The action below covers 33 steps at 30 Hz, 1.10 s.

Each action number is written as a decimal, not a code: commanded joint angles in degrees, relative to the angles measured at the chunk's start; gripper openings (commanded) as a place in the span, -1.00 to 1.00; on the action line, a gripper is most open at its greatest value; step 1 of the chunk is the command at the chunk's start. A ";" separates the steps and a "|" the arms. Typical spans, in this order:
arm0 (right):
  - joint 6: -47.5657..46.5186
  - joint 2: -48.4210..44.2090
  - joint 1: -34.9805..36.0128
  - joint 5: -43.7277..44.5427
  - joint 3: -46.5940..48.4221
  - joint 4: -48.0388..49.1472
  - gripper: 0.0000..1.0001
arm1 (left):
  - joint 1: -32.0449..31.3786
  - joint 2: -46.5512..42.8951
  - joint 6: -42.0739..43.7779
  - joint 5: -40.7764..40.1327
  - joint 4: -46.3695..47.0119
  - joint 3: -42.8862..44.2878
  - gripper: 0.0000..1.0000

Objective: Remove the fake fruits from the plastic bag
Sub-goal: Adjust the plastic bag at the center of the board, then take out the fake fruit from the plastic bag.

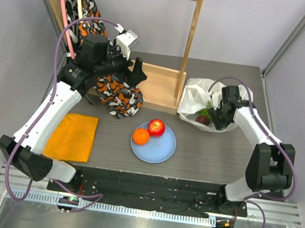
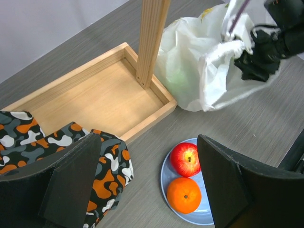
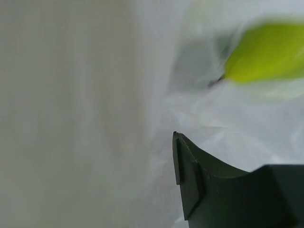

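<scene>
The white plastic bag point(image 1: 194, 100) lies at the back right, its mouth facing my right arm. My right gripper point(image 1: 219, 115) reaches into that mouth, beside a dark plum point(image 1: 203, 120) and something green. In the right wrist view only one finger point(image 3: 187, 175) shows against the bag's film point(image 3: 213, 114); a blurred green fruit point(image 3: 266, 52) lies beyond it, and the other jaw is hidden. A red apple point(image 1: 157, 127) and an orange point(image 1: 141, 136) sit on the light-blue plate point(image 1: 161, 150). My left gripper point(image 1: 136, 71) hangs open and holds nothing, above the table point(image 2: 152, 190).
A wooden rack with a tray base point(image 1: 156, 86) stands at the back centre, its post right beside the bag. A camouflage cloth point(image 1: 119, 97) lies against the tray's front left. A folded orange cloth point(image 1: 73, 135) lies at the near left.
</scene>
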 commanded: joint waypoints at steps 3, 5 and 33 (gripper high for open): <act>-4.77 -13.96 -0.17 2.84 -9.51 -9.91 0.08 | -0.26 0.45 -0.25 1.23 3.18 0.49 0.72; -5.39 -14.50 -0.43 4.16 -8.82 -9.13 0.14 | -0.26 0.54 0.10 1.23 3.09 0.40 0.73; 1.55 22.41 -11.59 12.52 21.94 5.02 0.65 | -0.26 0.01 0.02 0.88 2.83 -2.41 0.72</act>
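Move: The right side of the plastic bag, inside whose mouth my right hand already is, lies about 11 cm to its right and 8 cm ahead, roughly level. A green fruit sits some 8 cm ahead and 7 cm right, a dark plum 7 cm left and 1 cm ahead, and green grapes 6 cm left and 5 cm ahead. From my left hand, high over the rack, that bag side is about 45 cm right, 8 cm ahead and 26 cm below. With my right hand I first sweep quickly back about 8 cm at the bag's near rim. Then I arc up and forward some 16 cm, bearing right and sinking again towards the bag's right side. I spread my half-open fingers wider and turn them about 15 degrees clockwise, ending in the bag's mouth by the green fruit, against the plastic. ##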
